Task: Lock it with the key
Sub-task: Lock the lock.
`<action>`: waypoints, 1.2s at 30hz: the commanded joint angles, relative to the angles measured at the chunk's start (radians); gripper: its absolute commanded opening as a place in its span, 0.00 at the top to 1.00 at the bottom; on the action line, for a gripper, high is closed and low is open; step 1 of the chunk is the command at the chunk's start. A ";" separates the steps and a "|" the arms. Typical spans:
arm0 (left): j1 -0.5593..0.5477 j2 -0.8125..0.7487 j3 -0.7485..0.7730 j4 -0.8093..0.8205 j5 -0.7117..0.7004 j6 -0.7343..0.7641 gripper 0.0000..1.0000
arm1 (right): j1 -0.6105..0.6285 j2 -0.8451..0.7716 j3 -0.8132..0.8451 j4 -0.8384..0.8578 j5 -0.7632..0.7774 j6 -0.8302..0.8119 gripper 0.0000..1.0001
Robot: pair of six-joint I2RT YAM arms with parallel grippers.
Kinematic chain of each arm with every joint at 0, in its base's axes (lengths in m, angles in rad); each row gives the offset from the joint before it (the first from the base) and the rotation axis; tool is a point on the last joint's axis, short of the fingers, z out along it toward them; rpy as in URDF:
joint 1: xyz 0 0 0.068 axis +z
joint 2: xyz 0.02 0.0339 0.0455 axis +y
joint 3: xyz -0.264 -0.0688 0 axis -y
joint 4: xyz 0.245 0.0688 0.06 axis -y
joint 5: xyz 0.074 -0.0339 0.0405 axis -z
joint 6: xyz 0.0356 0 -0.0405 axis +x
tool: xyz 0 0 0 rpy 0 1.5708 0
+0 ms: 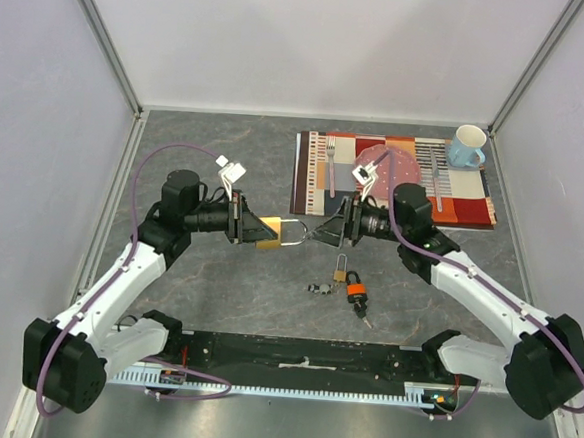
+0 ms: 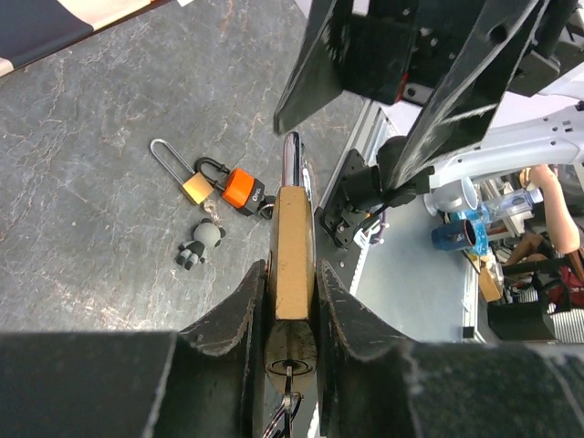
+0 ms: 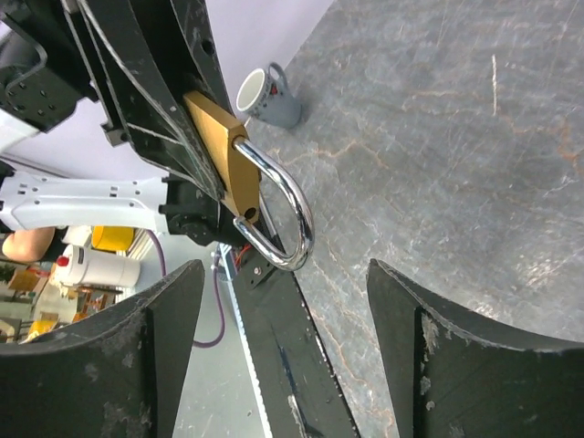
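Note:
My left gripper (image 1: 249, 228) is shut on the body of a brass padlock (image 1: 269, 232), held level above the table with its steel shackle (image 1: 293, 231) pointing right. In the left wrist view the pads clamp the padlock (image 2: 292, 242) on both flat sides. A key (image 2: 290, 379) sits in the keyhole in its underside. In the right wrist view the shackle (image 3: 285, 214) stands sprung, one leg out of the body (image 3: 224, 151). My right gripper (image 3: 285, 283) is open, its fingers apart on either side of the shackle tip without touching it. It shows in the top view as right gripper (image 1: 321, 231).
On the table below lie a small brass padlock (image 1: 339, 274), an orange padlock (image 1: 356, 291) and a panda charm (image 1: 319, 288). A patterned placemat (image 1: 473, 207) at the back right carries a plate, forks and a blue mug (image 1: 466, 146).

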 commanded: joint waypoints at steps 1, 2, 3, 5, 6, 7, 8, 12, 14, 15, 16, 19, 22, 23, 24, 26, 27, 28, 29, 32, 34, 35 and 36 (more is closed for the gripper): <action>0.006 -0.010 0.017 0.139 0.093 -0.056 0.98 | 0.058 0.051 0.031 -0.003 0.068 -0.016 0.22; 0.005 -0.013 0.018 0.142 0.099 -0.059 0.98 | 0.063 0.066 0.034 -0.005 0.072 -0.014 0.27; 0.006 -0.015 0.018 0.145 0.102 -0.062 0.98 | 0.066 0.089 0.038 0.003 0.076 -0.009 0.30; 0.005 -0.016 0.020 0.148 0.114 -0.063 0.98 | 0.078 0.107 0.036 0.024 0.074 0.009 0.33; 0.006 -0.016 0.017 0.150 0.116 -0.065 0.98 | 0.081 0.121 0.033 0.053 0.071 0.018 0.36; 0.005 -0.018 0.018 0.153 0.119 -0.066 0.98 | 0.084 0.126 0.031 0.069 0.069 0.026 0.39; 0.006 -0.016 0.015 0.153 0.125 -0.066 0.98 | 0.087 0.129 0.030 0.085 0.056 0.035 0.42; 0.005 -0.019 0.009 0.159 0.139 -0.073 0.98 | 0.089 0.123 0.018 0.177 0.030 0.079 0.47; 0.005 -0.019 0.004 0.159 0.140 -0.073 0.98 | 0.087 0.117 0.015 0.194 0.030 0.084 0.46; 0.006 -0.019 0.003 0.159 0.143 -0.074 0.98 | 0.089 0.111 0.010 0.208 0.028 0.086 0.47; 0.006 -0.019 0.004 0.160 0.146 -0.076 0.98 | 0.089 0.108 0.011 0.211 0.028 0.093 0.47; 0.006 -0.016 0.004 0.165 0.155 -0.079 0.98 | 0.089 0.103 0.005 0.243 0.019 0.112 0.48; 0.005 -0.016 0.000 0.166 0.154 -0.076 0.98 | 0.089 0.103 0.001 0.277 0.007 0.126 0.53; 0.006 -0.016 -0.003 0.168 0.154 -0.077 0.98 | 0.090 0.103 0.001 0.282 0.005 0.132 0.57; 0.006 -0.016 -0.002 0.170 0.154 -0.079 0.98 | 0.089 0.103 0.001 0.283 0.003 0.132 0.60; 0.006 -0.013 -0.008 0.174 0.157 -0.083 0.98 | 0.089 0.100 -0.001 0.286 0.003 0.130 0.67; 0.005 -0.013 -0.009 0.176 0.157 -0.082 0.98 | 0.090 0.098 -0.004 0.288 0.005 0.129 0.73; 0.006 -0.013 -0.011 0.177 0.155 -0.082 0.98 | 0.089 0.098 -0.005 0.287 0.005 0.129 0.77; 0.005 -0.010 -0.012 0.180 0.157 -0.082 0.98 | 0.090 0.100 -0.005 0.286 0.003 0.126 0.83; 0.005 -0.009 -0.014 0.185 0.163 -0.088 0.98 | 0.089 0.095 -0.012 0.283 0.007 0.121 0.90; 0.005 -0.010 -0.017 0.186 0.169 -0.088 0.98 | 0.089 0.089 -0.016 0.279 0.013 0.110 0.93; 0.006 -0.010 -0.017 0.188 0.172 -0.089 0.98 | 0.089 0.091 -0.016 0.273 0.014 0.106 0.95; 0.005 -0.007 -0.019 0.192 0.177 -0.095 0.98 | 0.089 0.091 -0.018 0.270 0.014 0.097 0.94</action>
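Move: The brass lock's open shackle lies about 5 cm to the right hand's left, level with it in height and reach. The lock body, in the left fingers, is roughly 10 cm left. On the table some 21 cm below, the small padlock sits 7 cm to the right and 2 cm farther out, and the orange padlock 11 cm right, 1 cm back. From the left hand the shackle is 6 cm right, 1 cm ahead, 1 cm lower. The lock's shackle is met by the right hand, which travels about 3.5 cm left, dipping some 4 cm on the way and rising back to its starting height. Its fingers tilt up around 10 degrees during that rise while they close from wide open to nearly shut, pinching one side of the shackle. The left hand keeps its grip on the body, easing back and up by about a centimetre each. ##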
